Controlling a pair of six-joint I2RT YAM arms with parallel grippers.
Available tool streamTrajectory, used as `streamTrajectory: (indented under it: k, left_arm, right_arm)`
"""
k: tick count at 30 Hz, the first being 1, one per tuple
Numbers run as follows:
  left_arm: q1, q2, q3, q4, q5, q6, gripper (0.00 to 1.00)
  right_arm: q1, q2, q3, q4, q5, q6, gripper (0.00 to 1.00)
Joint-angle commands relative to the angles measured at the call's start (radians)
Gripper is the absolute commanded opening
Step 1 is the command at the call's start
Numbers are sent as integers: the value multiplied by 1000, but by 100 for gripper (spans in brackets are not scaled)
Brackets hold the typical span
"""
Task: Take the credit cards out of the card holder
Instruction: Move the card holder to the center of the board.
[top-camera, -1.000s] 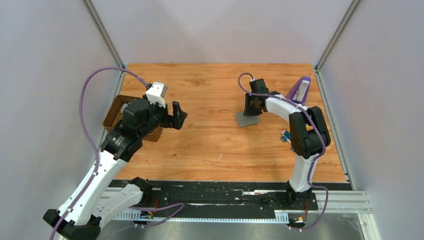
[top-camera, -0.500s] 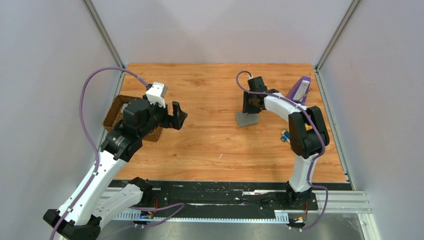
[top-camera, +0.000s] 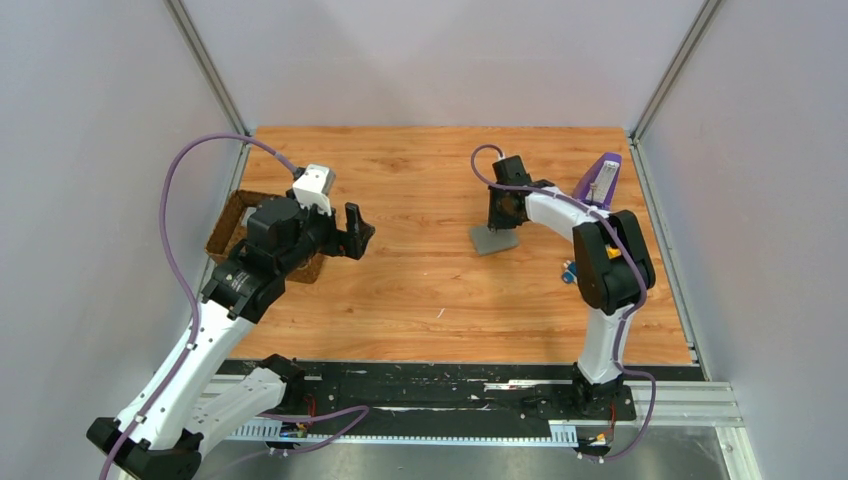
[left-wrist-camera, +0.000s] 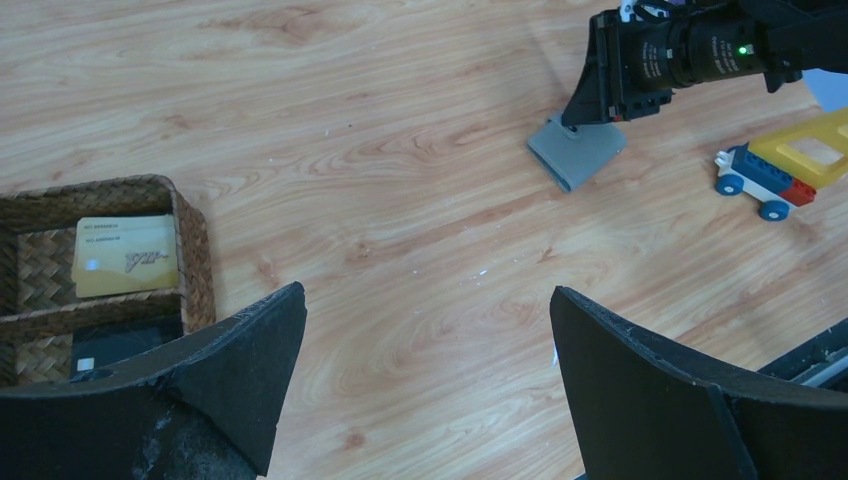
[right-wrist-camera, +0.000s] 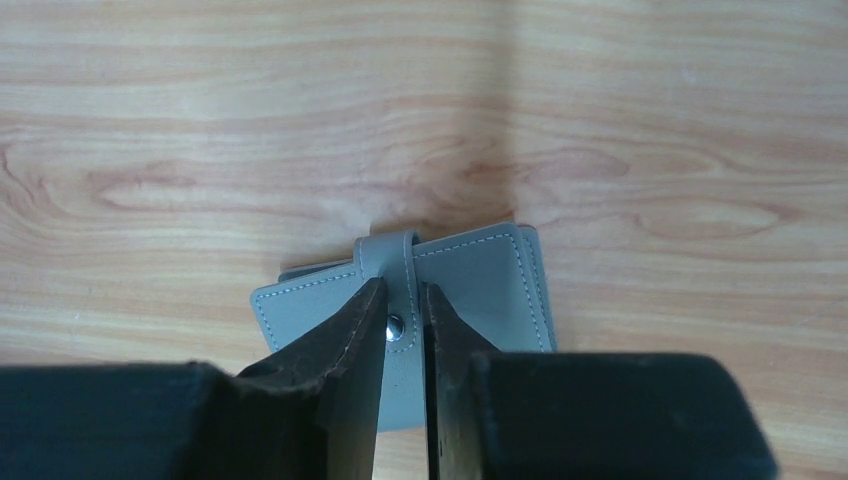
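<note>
The grey card holder (right-wrist-camera: 480, 280) lies folded flat on the wood table, also visible in the top view (top-camera: 494, 240) and the left wrist view (left-wrist-camera: 578, 152). My right gripper (right-wrist-camera: 403, 290) points down onto it, its two fingers closed narrowly on the snap strap (right-wrist-camera: 400, 262) from either side. Two overlapping tan credit cards lie in the woven tray (left-wrist-camera: 195, 260) at the left. My left gripper (left-wrist-camera: 428, 292) hovers wide open beside that tray (top-camera: 225, 225), holding nothing. No cards show at the holder itself.
A toy car of coloured bricks (left-wrist-camera: 755, 180) sits right of the holder, near the right arm (top-camera: 570, 271). A purple and white object (top-camera: 600, 180) stands at the back right. A dark item (left-wrist-camera: 110, 345) fills the tray's near compartment. Grey walls enclose the table.
The right gripper's jaws widened a little, then narrowed onto the holder's strap, and its wrist shifted slightly. The left arm and the holder have not moved.
</note>
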Motion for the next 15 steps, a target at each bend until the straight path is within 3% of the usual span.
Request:
streamTrajectory:
  k: [1,7,15]
  left_arm:
    - [3,9,14,4,-32,23,100]
    - [3,10,10,2,-44,25,100]
    - [2,70,41,-52,-21,6,100]
  right_arm:
    - [56,-54,-78,-66,-13,84,18]
    - [144,-147,-185,-125,-27,272,17]
    - [229,-278,-354,-92,-203,645,17]
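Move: The card holder lies flat under the right fingertips, its middle about 3 cm back from them, level sideways, and 1 cm lower. The white scrap on the board lies some 22 cm back and 10 cm to this hand's left; the toy car is about 14 cm back and 17 cm right, and the purple stapler 11 cm ahead and 20 cm right. From the left hand the card holder is about 13 cm ahead, 20 cm right and 26 cm below. The card holder is dragged flat over the board by the right fingertips, which stay down on its strap beside the stud: back towards the robot about 13 cm and some 6 cm left, quickening, towards the white scrap. The hand keeps its height while the wrist tilts the fingers steeper and turns a little clockwise; the fingers stay nearly shut. ##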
